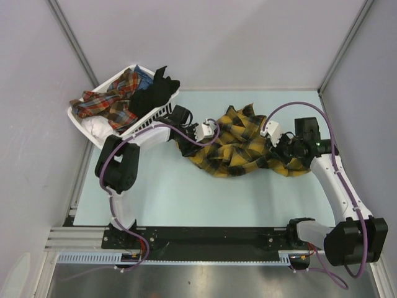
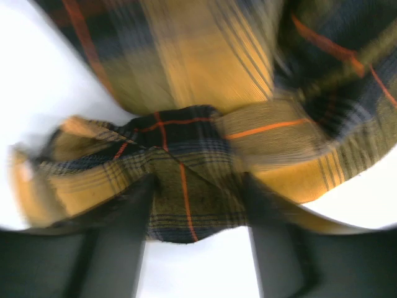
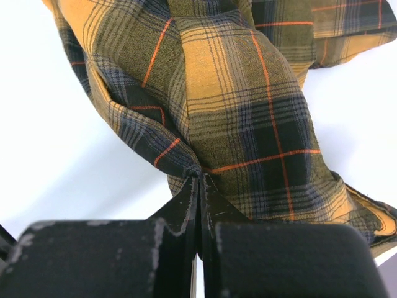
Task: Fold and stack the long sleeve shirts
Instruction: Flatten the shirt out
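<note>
A mustard-yellow and black plaid long sleeve shirt point(image 1: 242, 146) lies crumpled in the middle of the pale table point(image 1: 180, 192). My left gripper point(image 1: 214, 133) is at the shirt's left edge. In the left wrist view it point(image 2: 197, 189) stands open, with a plaid fold point(image 2: 186, 205) lying between its wide-set fingers point(image 2: 127, 236). My right gripper point(image 1: 281, 148) is at the shirt's right side. In the right wrist view it point(image 3: 200, 177) is shut on a bunched fold of the shirt point(image 3: 248, 124), which hangs from the pinch.
A white slatted basket point(image 1: 84, 121) stands at the back left, holding a red plaid garment point(image 1: 115, 99), a black one point(image 1: 152, 93) and some blue and white cloth. Grey walls close in the table on the left, back and right.
</note>
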{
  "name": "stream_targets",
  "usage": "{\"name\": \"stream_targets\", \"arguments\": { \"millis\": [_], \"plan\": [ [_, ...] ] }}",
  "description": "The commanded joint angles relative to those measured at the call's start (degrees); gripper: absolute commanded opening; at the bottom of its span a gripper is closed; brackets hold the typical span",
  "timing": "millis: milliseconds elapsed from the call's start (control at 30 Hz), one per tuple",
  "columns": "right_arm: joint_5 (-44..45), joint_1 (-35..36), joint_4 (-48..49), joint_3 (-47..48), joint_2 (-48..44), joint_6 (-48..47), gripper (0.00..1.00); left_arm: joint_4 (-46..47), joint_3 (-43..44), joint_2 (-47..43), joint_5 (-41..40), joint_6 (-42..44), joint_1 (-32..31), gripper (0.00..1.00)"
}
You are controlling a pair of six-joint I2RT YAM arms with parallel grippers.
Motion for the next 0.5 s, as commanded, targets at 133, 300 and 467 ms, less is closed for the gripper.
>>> {"name": "stream_targets", "arguments": {
  "millis": [133,300,467],
  "plan": [
    [2.33,0.09,6.42,6.68,6.69,-0.27,0.0,-6.52,-0.93,-8.05,1.69,3.19,3.67,0.0],
    [2.6,-1.41,8.36,9.06,10.39,0.43,0.0,0.32,-10.84,-30.58,4.07,-3.09,10.1,0.0],
    [1.2,-2.73,5.9,6.61,9.44,-2.11,0.01,-7.72,-32.28,-48.21,4.69,7.97,9.84,0.0]
  ]
}}
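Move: The bunched end of the shirt's left sleeve lies practically under the left hand's open fingers, about 2 cm below and 1 cm back and to the left. From that hand the shirt's body is some 16 cm to the right and 2 cm ahead, and the laundry basket about 25 cm left and 15 cm ahead. For the right hand, already pinching the shirt, that sleeve end is some 33 cm left, 8 cm ahead and 12 cm lower; the shirt's loose right part lies about 5 cm right, level with it and 12 cm below. The left hand dips a last 1.5 cm onto the sleeve end, shuts its fully spread fingers to pinch the cloth, then lifts about 14 cm and swings roughly 10 cm left, drawing back some 5 cm late on while its fingers tip upward and turn a little counter-clockwise, so that it pulls the sleeve away from the shirt's body. Meanwhile the right hand keeps its shut grip on the shirt and carries it about 6 cm forward at nearly the same height. ##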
